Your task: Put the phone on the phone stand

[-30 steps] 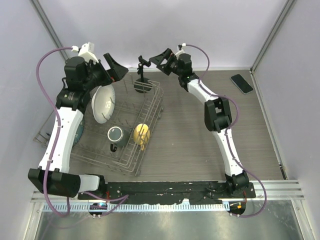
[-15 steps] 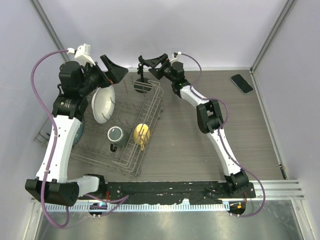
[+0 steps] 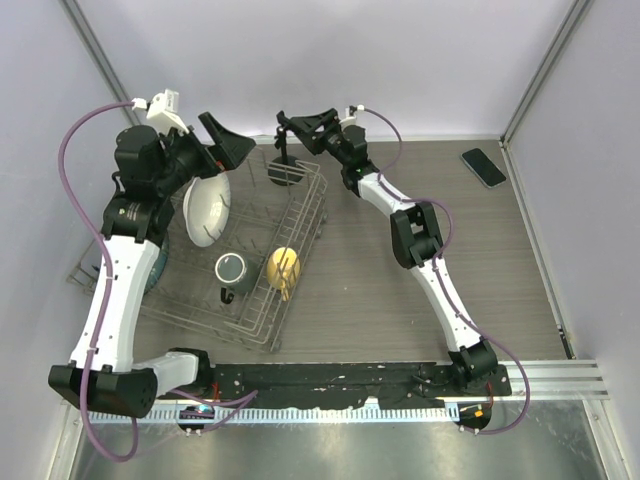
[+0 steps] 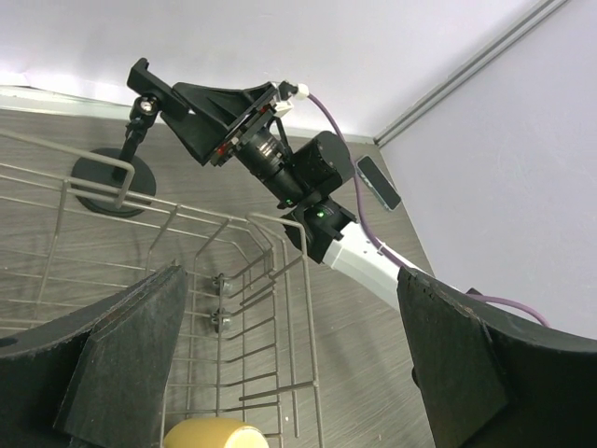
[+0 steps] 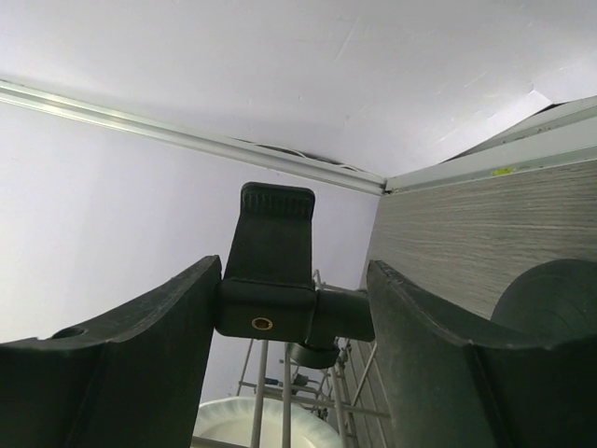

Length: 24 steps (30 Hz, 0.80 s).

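The phone (image 3: 484, 167) lies flat and alone at the far right of the table, and it is small in the left wrist view (image 4: 378, 182). The phone stand (image 3: 286, 172) stands at the back beside the rack, its clamp on top. My right gripper (image 3: 300, 124) is at that clamp. In the right wrist view the clamp (image 5: 269, 271) fills the space between both fingers of the right gripper (image 5: 294, 271), with no gap showing on either side. My left gripper (image 3: 226, 140) hangs wide open over the rack, and in its own view (image 4: 291, 280) it holds nothing.
A wire dish rack (image 3: 318, 205) sits left of centre, holding a white bowl (image 3: 207, 208), a dark mug (image 3: 232, 270) and a yellow cup (image 3: 284, 267). The back wall runs close behind the stand. Bare wood-grain table lies between the rack and the phone.
My right gripper has slid left onto the stand's clamp and its fingers have closed in on it. The left arm has shifted slightly and stayed open.
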### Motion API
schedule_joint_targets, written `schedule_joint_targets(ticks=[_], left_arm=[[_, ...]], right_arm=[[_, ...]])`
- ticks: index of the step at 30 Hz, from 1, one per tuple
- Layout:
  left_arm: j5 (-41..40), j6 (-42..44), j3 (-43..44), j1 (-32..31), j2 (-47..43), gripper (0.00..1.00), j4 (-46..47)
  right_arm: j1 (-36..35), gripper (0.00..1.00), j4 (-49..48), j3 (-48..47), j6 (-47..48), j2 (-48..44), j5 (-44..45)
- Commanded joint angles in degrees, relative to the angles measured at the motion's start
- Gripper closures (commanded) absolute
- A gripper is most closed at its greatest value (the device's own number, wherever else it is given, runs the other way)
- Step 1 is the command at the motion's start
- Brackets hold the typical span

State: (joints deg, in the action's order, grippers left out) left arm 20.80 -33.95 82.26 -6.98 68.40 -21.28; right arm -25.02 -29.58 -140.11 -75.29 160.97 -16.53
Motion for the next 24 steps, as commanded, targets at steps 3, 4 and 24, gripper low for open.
schedule_joint_targets(ticks=[3,4,24], left_arm=[[0.91,1.08,0.01,0.22,-1.69,0.02,0.8],[0.83,1.08,-0.08,0.22,-1.78,0.02,0.8],[0.82,1.35,0.71,0.3,-4.33,0.02,-2.45]], right_arm=[[-0.39,0.38,-4.08,-4.55,-2.23,0.31,0.8],[-0.47,0.37,-4.08,-4.64,-2.15,0.31,0.72],[0.31,0.99,-5.84,-3.6,-2.76,-4.78,2.64]])
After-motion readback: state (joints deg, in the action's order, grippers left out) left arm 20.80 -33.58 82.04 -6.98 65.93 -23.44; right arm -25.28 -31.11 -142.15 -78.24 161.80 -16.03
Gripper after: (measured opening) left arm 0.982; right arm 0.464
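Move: The phone stand's head is already between the right hand's open fingers, about 1 cm ahead, 1 cm left and 1 cm above their midpoint, nearer the upper finger. Its round base is on the table some 17 cm below the hand. The dish rack's far right corner lies roughly 8 cm back, 8 cm right and 10 cm down, and the white plate about 13 cm back, 22 cm left and 10 cm down. From the left hand the stand's head is some 29 cm ahead, 3 cm right and 20 cm below. The right hand rises about 1.5 cm, with only a few degrees of roll, bringing the stand's head from beside the upper finger to midway between the two, while the fingers close from nearly three quarters open to just under half. They stop with one finger on each side of the head and the gripper's effort rising, and the hand then stays there, pinching the head and still pointing forward and left. ##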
